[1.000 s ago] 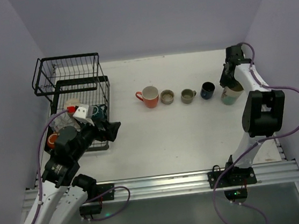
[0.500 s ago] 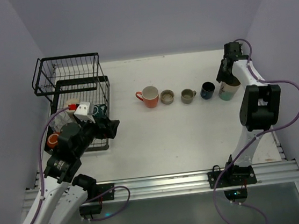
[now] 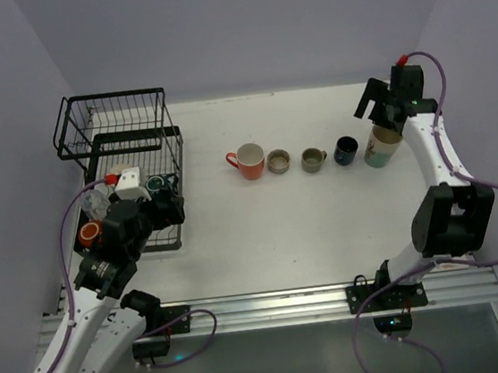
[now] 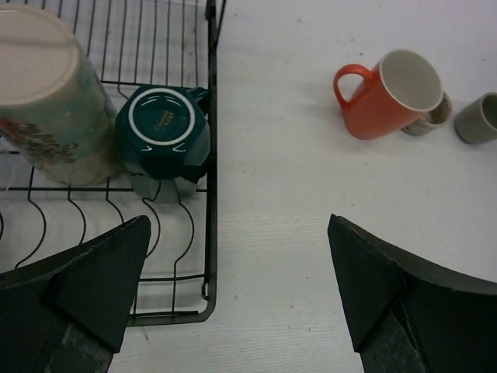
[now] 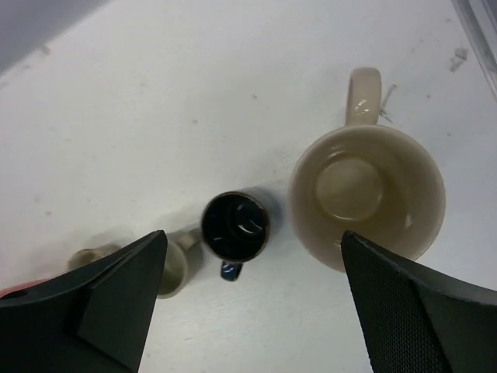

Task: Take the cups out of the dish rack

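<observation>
The black wire dish rack (image 3: 119,152) stands at the left. In the left wrist view its lower tray (image 4: 211,155) holds an upside-down dark teal cup (image 4: 161,123) and an upside-down cream patterned cup (image 4: 45,93). My left gripper (image 4: 237,287) is open and empty over the rack's near right corner (image 3: 169,210). On the table stand an orange-red mug (image 3: 250,160), a beige cup (image 3: 278,161), a grey-olive cup (image 3: 312,158), a dark blue cup (image 3: 346,149) and a large cream mug (image 3: 379,146). My right gripper (image 5: 252,303) is open and empty above the dark blue cup (image 5: 235,227) and the cream mug (image 5: 369,194).
An orange cup (image 3: 90,232) and a clear glass tumbler (image 3: 96,201) sit at the rack's left side. The raised basket (image 3: 114,121) is at the back. Purple walls close in the table on three sides. The metal rail (image 3: 272,305) runs along the near edge.
My right gripper has come away from the cream mug, which now stands on the table, and has risen above it. My left gripper has swung left towards the rack.
</observation>
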`<state>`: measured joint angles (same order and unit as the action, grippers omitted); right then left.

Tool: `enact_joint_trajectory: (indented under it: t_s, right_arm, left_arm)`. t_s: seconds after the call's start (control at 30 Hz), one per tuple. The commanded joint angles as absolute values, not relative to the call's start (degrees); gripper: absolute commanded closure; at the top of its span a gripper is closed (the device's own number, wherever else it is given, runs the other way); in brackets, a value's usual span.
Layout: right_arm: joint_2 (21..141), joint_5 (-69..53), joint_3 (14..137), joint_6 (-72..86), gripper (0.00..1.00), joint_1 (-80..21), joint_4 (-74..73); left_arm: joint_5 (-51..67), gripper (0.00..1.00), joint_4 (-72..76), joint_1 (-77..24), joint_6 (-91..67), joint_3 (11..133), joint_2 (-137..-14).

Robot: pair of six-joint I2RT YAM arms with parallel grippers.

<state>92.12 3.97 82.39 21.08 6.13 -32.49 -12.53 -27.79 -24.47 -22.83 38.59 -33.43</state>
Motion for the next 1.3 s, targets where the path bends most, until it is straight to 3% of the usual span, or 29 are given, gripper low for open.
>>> enact_joint_trajectory:
  t_s: [0.0,0.4,0.6,1.27]
  right_arm:
    - [82.3,-3.7,74.6,24.8,0.03,6.0,-24.8]
    - [60.6,-19.5,48.6,31.5,0.01,3.8,-5.5]
    - [59.7,-22.3,48.3,31.7,0.01,2.5,-4.3]
    - [60.1,-23.3,48.9,30.9,0.01,-3.8,-2.9]
  left_arm:
    - [-24.0,0.0,-28.8,-24.1,-28.0,41.3,-34.8]
    - [-34.4,0.0,-19.4,-24.0,-36.6,42.4,-52.5]
    - [-37.3,0.0,-16.2,-22.9,-37.4,42.6,-60.5]
    - [-40.2,0.0,-8.3,-22.1,-33.3,41.7,-68.2]
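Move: The teal cup, upside down at the rack's right edge, is about 11 cm ahead of the open left hand, 5 cm left and 13 cm below. The tall rack cup stands 10 cm to its left and 2 cm farther out; the orange cup is 25 cm left of the hand, level with it. The empty right hand has the teal cup 57 cm left and 8 cm back, and the tall table cup 6 cm right, 1 cm back, 14 cm below. The left hand swings left a little, then reaches forward and down to the teal cup, about 9 cm each way and 4 cm left in all, fingers staying wide open while the wrist turns some 25 degrees counter-clockwise and tips slightly further down. Meanwhile the empty right hand leaves the tall table cup, drawing back at first and carrying on left and up, roughly 15 cm left in all, with its open fingers lifting towards level and turning towards the rack side. ##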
